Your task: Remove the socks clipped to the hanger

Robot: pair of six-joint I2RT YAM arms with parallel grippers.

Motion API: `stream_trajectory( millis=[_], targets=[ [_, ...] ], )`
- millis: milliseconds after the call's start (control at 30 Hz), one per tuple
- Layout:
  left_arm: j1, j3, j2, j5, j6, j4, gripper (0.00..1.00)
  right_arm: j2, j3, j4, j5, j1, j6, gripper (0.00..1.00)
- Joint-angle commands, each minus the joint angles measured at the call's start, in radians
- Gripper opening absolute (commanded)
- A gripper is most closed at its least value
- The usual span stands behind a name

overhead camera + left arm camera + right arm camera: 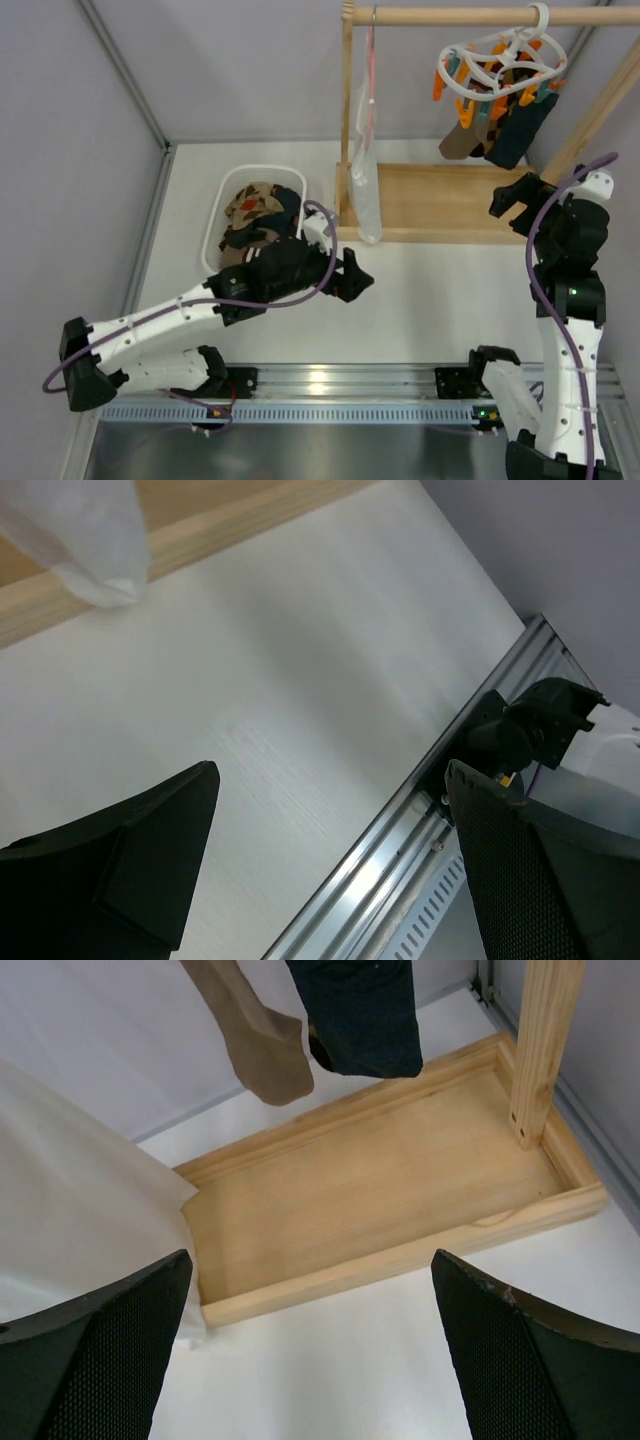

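The white ring hanger (497, 62) with orange and teal clips hangs from the wooden rod at the top right. Three socks are still clipped to it and dangle below: a taupe one (462, 137) (255, 1040), a patterned one and a dark navy one (520, 130) (360, 1010). An argyle sock (254, 205) lies with other socks in the white basket (214, 225). My left gripper (358, 277) (332, 780) is open and empty, well above the table right of the basket. My right gripper (512, 196) (310, 1270) is open and empty, below and in front of the hanging socks.
The wooden rack has a tray base (440, 200) (400, 1180), uprights (346, 110) (545, 1040) and a rod (480, 15). A white cloth bag (366, 190) (70, 1200) (90, 540) hangs on a pink wire hanger at the rack's left. An aluminium rail (340, 380) (400, 860) runs along the near edge.
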Motion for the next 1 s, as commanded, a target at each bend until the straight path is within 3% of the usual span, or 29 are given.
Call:
stream_trajectory(
  millis=[0, 133, 233, 333, 367, 467, 567, 733, 867, 967],
  targets=[
    [-0.084, 0.029, 0.110, 0.027, 0.063, 0.212, 0.98, -0.078, 0.017, 0.028, 0.052, -0.014, 0.012, 0.99],
    [-0.087, 0.130, 0.256, 0.081, 0.057, 0.222, 0.98, -0.067, 0.019, -0.006, 0.121, -0.014, -0.036, 0.99],
    [-0.088, 0.144, 0.296, 0.142, 0.040, 0.275, 0.98, -0.004, -0.015, 0.040, 0.084, -0.016, -0.013, 0.99],
    [-0.096, 0.147, 0.296, 0.182, 0.022, 0.274, 0.98, 0.069, -0.053, 0.154, -0.023, -0.051, 0.058, 0.99],
    [-0.098, 0.142, 0.291, 0.202, 0.016, 0.275, 0.98, 0.086, -0.090, 0.210, -0.124, -0.069, 0.105, 0.99],
    [-0.108, 0.103, 0.259, 0.257, -0.003, 0.274, 0.98, 0.169, -0.129, 0.440, -0.262, -0.169, 0.168, 0.99],
    [-0.116, 0.037, 0.193, 0.283, 0.009, 0.274, 0.98, 0.276, -0.064, 0.471, -0.160, -0.192, 0.103, 0.99],
    [-0.118, -0.092, 0.066, 0.248, 0.020, 0.272, 0.98, 0.396, -0.061, 0.650, -0.173, -0.200, -0.019, 0.99],
    [-0.118, -0.138, -0.015, 0.288, 0.045, 0.240, 0.98, 0.497, -0.037, 0.765, -0.380, -0.233, -0.103, 1.00],
    [-0.118, -0.146, -0.046, 0.330, 0.063, 0.176, 0.98, 0.563, -0.021, 0.825, -0.437, -0.269, -0.140, 0.97]
  ],
)
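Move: The dark sock on the round white hanger hangs about 20 cm ahead of the right gripper, some 4 cm to its right, with its middle roughly 3 cm lower. The brown sock hangs about 8 cm to the left of the dark one and 2 cm farther out; the right rack post stands about 18 cm ahead of the gripper and 15 cm to its right. From the left gripper, the dark sock is about 30 cm ahead, 34 cm right and slightly higher. Send the right gripper, fingers open, towards the dark sock: ease back and up about 2 cm first, then drive forward some 15 cm while sinking and bearing right, stopping just short of the sock. Meanwhile swing the empty, open left gripper right about 9 cm, then partway back left as it draws back some 8 cm, turning clockwise about 20 degrees. ##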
